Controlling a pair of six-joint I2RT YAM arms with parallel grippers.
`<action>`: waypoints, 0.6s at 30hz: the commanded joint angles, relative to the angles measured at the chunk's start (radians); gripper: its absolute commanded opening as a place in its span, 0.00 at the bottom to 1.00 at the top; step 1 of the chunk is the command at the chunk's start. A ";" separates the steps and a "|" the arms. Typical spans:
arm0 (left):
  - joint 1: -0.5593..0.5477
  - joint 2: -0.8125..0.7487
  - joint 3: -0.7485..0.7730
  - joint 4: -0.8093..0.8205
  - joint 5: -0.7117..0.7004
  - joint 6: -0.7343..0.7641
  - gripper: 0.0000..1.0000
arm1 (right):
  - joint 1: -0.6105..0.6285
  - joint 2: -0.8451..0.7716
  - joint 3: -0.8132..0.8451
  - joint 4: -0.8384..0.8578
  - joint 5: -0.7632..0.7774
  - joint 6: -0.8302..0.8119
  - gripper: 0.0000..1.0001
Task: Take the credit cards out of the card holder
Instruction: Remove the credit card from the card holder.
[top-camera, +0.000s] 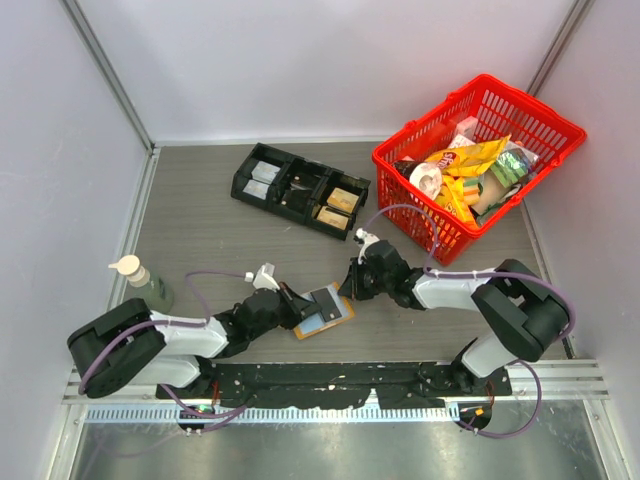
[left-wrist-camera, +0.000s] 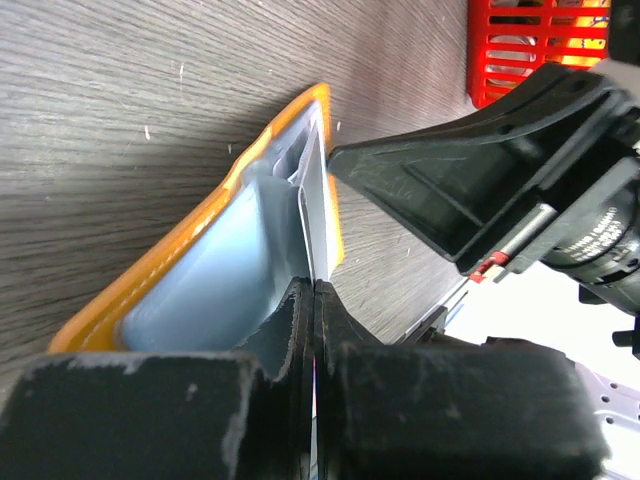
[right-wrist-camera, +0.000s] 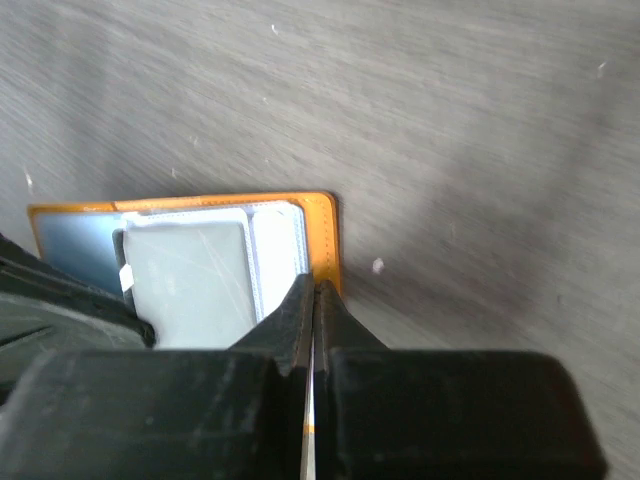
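Note:
The card holder (top-camera: 322, 314) lies open on the table between my two arms, orange-rimmed with pale blue-grey panels (left-wrist-camera: 210, 270). A grey credit card (right-wrist-camera: 190, 280) sticks partly out of its pocket. In the left wrist view the card (left-wrist-camera: 314, 200) shows edge-on, and my left gripper (left-wrist-camera: 314, 286) is shut on its near edge. From the other side, my right gripper (right-wrist-camera: 315, 285) is shut on the holder's orange rim (right-wrist-camera: 325, 235). Seen from above, the left gripper (top-camera: 297, 303) and right gripper (top-camera: 352, 287) face each other across the holder.
A black compartment tray (top-camera: 300, 190) with small items stands behind the holder. At the back right is a red basket (top-camera: 480, 160) full of packets. A small bottle (top-camera: 145, 280) stands at the left near my left arm.

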 joint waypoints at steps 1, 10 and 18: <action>0.000 -0.066 0.006 -0.114 -0.036 0.005 0.00 | 0.001 0.029 -0.046 -0.173 0.015 -0.023 0.02; 0.000 0.004 0.057 -0.103 -0.025 0.049 0.00 | 0.001 -0.096 -0.005 -0.114 -0.097 -0.011 0.13; 0.000 0.086 0.086 -0.040 0.006 0.065 0.00 | 0.001 -0.150 -0.002 -0.071 -0.067 -0.011 0.26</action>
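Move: The grey card sleeve's middle lies about 4 cm back and 3 cm left of the right hand, roughly level with it. That hand's shut fingertips are right at the holder's orange right border, and a white pocket's margin shows some 1 cm back and 1 cm left of them. The left hand already has its fingers shut on the sleeve's left edge; the sleeve's middle lies roughly 1 cm ahead, 3 cm right and 2 cm below it. The right hand leaves the orange border, first easing down and drawing back about 2.5 cm towards the grey sleeve, then rising some 2 cm while its fingers open about a quarter, so that it ends over the sleeve's right edge. Meanwhile the left hand, fingers still shut on the sleeve's left edge, slips about 1 cm left, comes back right and sinks about 2 cm towards the table with a slight roll, keeping its pinch. ##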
